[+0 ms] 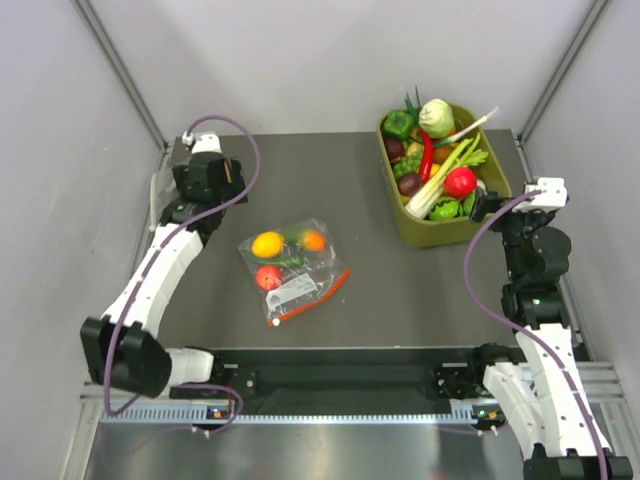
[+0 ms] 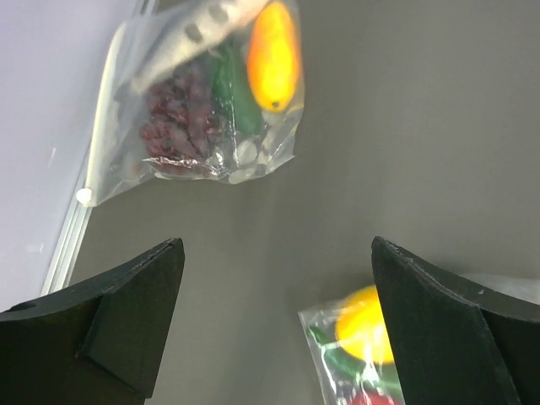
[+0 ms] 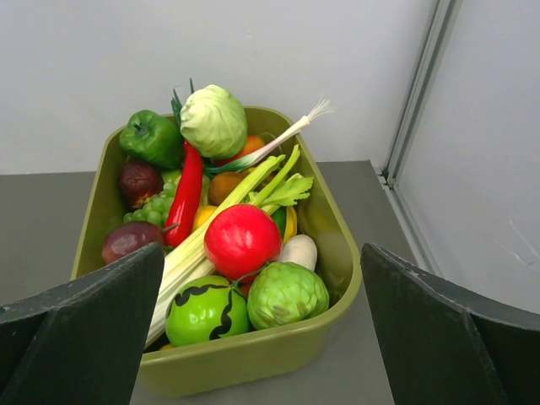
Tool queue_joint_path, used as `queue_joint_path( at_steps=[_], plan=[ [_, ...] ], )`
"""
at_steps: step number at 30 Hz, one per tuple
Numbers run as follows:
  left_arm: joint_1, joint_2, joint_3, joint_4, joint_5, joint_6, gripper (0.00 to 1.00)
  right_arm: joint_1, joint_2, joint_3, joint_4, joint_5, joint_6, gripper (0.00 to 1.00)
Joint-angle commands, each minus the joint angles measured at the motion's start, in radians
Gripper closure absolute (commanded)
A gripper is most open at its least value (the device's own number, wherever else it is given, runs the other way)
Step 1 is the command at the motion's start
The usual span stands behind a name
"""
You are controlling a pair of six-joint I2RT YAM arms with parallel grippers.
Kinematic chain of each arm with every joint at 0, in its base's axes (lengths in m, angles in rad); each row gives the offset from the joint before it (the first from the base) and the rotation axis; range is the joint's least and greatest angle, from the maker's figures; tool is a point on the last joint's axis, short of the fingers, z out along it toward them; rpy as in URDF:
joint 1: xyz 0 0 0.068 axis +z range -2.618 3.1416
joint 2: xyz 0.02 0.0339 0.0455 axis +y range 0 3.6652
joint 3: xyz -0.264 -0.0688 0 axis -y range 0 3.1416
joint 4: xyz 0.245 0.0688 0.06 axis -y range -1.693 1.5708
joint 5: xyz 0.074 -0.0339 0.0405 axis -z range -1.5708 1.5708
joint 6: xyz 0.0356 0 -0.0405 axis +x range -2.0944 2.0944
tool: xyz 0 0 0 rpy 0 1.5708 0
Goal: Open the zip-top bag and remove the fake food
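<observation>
The zip-top bag (image 2: 198, 110), clear with white dots, lies at the table's left edge against the wall. Inside it I see the fake food: a yellow mango (image 2: 272, 55) with an orange end, a dark green cucumber (image 2: 232, 93) and dark red grapes. In the top view only a pale edge of the zip-top bag (image 1: 155, 200) shows beside the left arm. My left gripper (image 2: 277, 253) hovers open over bare table between this bag and a second bag. My right gripper (image 3: 261, 261) is open, facing the olive bin, holding nothing.
A plain clear bag (image 1: 293, 262) with a red-orange zip strip lies mid-table, holding round yellow, red and orange fruits; its corner (image 2: 363, 354) shows by the left gripper's right finger. The olive bin (image 1: 440, 238), full of toy produce, stands at the back right.
</observation>
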Motion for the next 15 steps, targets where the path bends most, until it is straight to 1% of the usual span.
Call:
queue_joint_path(
  at_steps=[1,2,3,6,9,13,15],
  plan=[
    [0.004,0.132,-0.012,0.17,-0.094,-0.003,0.04,0.008,-0.003,0.048,0.016,-0.022,0.002,0.0],
    [0.004,0.168,-0.006,0.181,-0.125,-0.003,0.04,0.006,-0.003,0.047,0.016,-0.025,0.002,0.0],
    [0.004,0.236,0.004,0.19,-0.137,-0.002,0.04,0.006,0.0,0.045,0.015,-0.031,0.002,0.0],
    [0.004,0.341,0.037,0.236,-0.165,0.006,0.05,0.008,-0.001,0.051,0.005,-0.04,0.002,0.0],
    [0.007,0.401,0.044,0.311,-0.2,0.034,0.05,0.008,-0.004,0.053,0.005,-0.048,0.002,0.0],
    [0.019,0.523,0.112,0.331,-0.223,0.069,0.06,0.008,-0.004,0.053,0.007,-0.06,0.002,0.0],
    [0.022,0.557,0.132,0.348,-0.237,0.087,0.05,0.008,0.002,0.053,0.007,-0.065,0.003,0.0]
  ],
)
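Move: Ahead and to the left of the left hand lies the far bag with the grapes and mango, its middle about 13 cm farther out, 11 cm left and some 24 cm below. The near bag with the red zip lies about 12 cm back and 16 cm to the left hand's right, also on the table. From the idle right hand the grape bag is roughly 70 cm left, 21 cm ahead and 31 cm below. Swooping down some 14 cm and about 8 cm forward, the left hand closes in on the near right part of the grape bag, the drop easing out at the end while it keeps going forward. Its open fingers tip about 15 degrees further down, with a slight roll and a small counter-clockwise turn, and touch nothing yet. ##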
